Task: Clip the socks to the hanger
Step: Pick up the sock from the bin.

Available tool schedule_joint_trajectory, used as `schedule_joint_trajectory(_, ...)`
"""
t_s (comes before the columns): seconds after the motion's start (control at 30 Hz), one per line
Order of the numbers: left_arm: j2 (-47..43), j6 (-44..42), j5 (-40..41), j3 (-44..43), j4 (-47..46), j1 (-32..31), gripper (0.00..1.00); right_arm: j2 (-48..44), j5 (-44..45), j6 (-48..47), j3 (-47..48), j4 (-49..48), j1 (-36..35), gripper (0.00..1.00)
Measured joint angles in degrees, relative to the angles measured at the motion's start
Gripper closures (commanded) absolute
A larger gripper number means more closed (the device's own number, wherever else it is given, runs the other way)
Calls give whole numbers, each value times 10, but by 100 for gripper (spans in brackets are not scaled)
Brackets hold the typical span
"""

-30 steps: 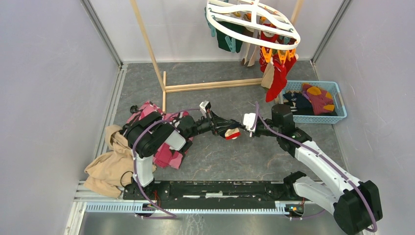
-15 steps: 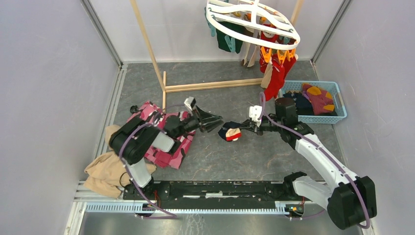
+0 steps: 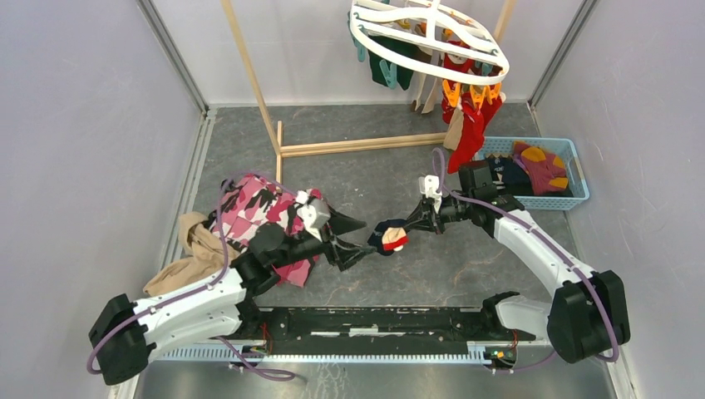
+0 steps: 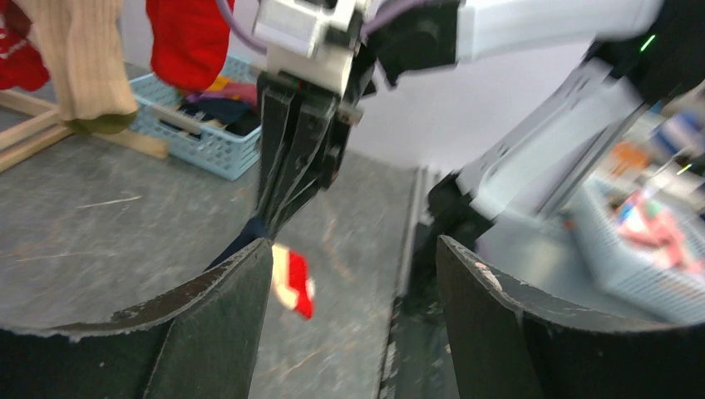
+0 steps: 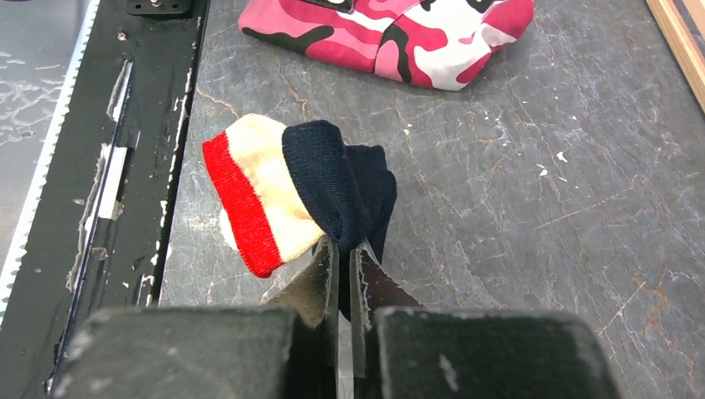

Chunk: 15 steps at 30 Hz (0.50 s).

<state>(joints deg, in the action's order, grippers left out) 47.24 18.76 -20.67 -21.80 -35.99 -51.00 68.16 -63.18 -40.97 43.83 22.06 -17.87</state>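
Observation:
A navy sock with a cream and red end [image 3: 389, 238] hangs just above the floor, pinched at its navy part by my right gripper [image 3: 407, 226], which is shut on it. The right wrist view shows the sock [image 5: 320, 179] bunched between the closed fingertips of that gripper [image 5: 342, 245]. My left gripper [image 3: 357, 241] is open just left of the sock, holding nothing; in its own view the gripper [image 4: 353, 249] frames the sock's red end [image 4: 293, 284]. The white oval hanger [image 3: 490, 51] hangs at the back with green [image 3: 387, 73], red [image 3: 470, 137] and tan [image 3: 455, 131] socks clipped on.
A blue basket [image 3: 582, 196] at the right holds more socks [image 3: 539, 165]. A light wooden pole rack [image 3: 249, 75] stands at the back. A pink camouflage cloth [image 3: 258, 208] and a tan cloth [image 3: 187, 278] lie at the left. Grey walls enclose the sides.
The left gripper opened, let go of the sock and swung back and nearer. The right gripper closed on the sock and now holds it alone.

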Motion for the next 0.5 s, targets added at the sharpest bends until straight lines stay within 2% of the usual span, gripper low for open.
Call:
schedule_joint_trajectory(0.1,41,-67,26,-9,68,-24,36,6,-7,-13,2,13,0,99)
schedule_joint_trajectory(0.23,113,-112,29,-44,154,-36,37,11,-9,-25,3,30,0,99)
schedule_joint_trajectory(0.3,136,-116,33,-66,178,-37,37,11,-9,-30,3,34,0,99)
schedule_joint_trajectory(0.43,181,-111,42,-106,188,-37,45,11,-9,-38,4,40,0,99)
schedule_joint_trajectory(0.5,199,-99,42,-114,186,-37,46,12,-8,-41,5,43,0,99)
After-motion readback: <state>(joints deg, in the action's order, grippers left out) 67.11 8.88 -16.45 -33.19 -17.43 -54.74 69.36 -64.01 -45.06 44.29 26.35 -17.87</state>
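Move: The navy sock with its cream and red toe is about 6 cm right of the left hand, some 2 cm ahead and 11 cm below it. The right hand already pinches the sock, whose middle sits roughly 4 cm left, 2 cm back and 2 cm below that hand. On the table the pink camo cloth lies about 23 cm left of the left hand, 8 cm ahead and 24 cm down; the bin is some 35 cm right of the right hand, 19 cm ahead and 12 cm down. Down first and fast, the left hand drops about 10 cm, then eases right and slightly forward towards the hanging sock, its fingers tipping some 25 degrees downward. The fingers narrow part-way but stay open, one coming up to the red toe, the other to the navy cuff. The right hand keeps its pinch and stays nearly in place. ##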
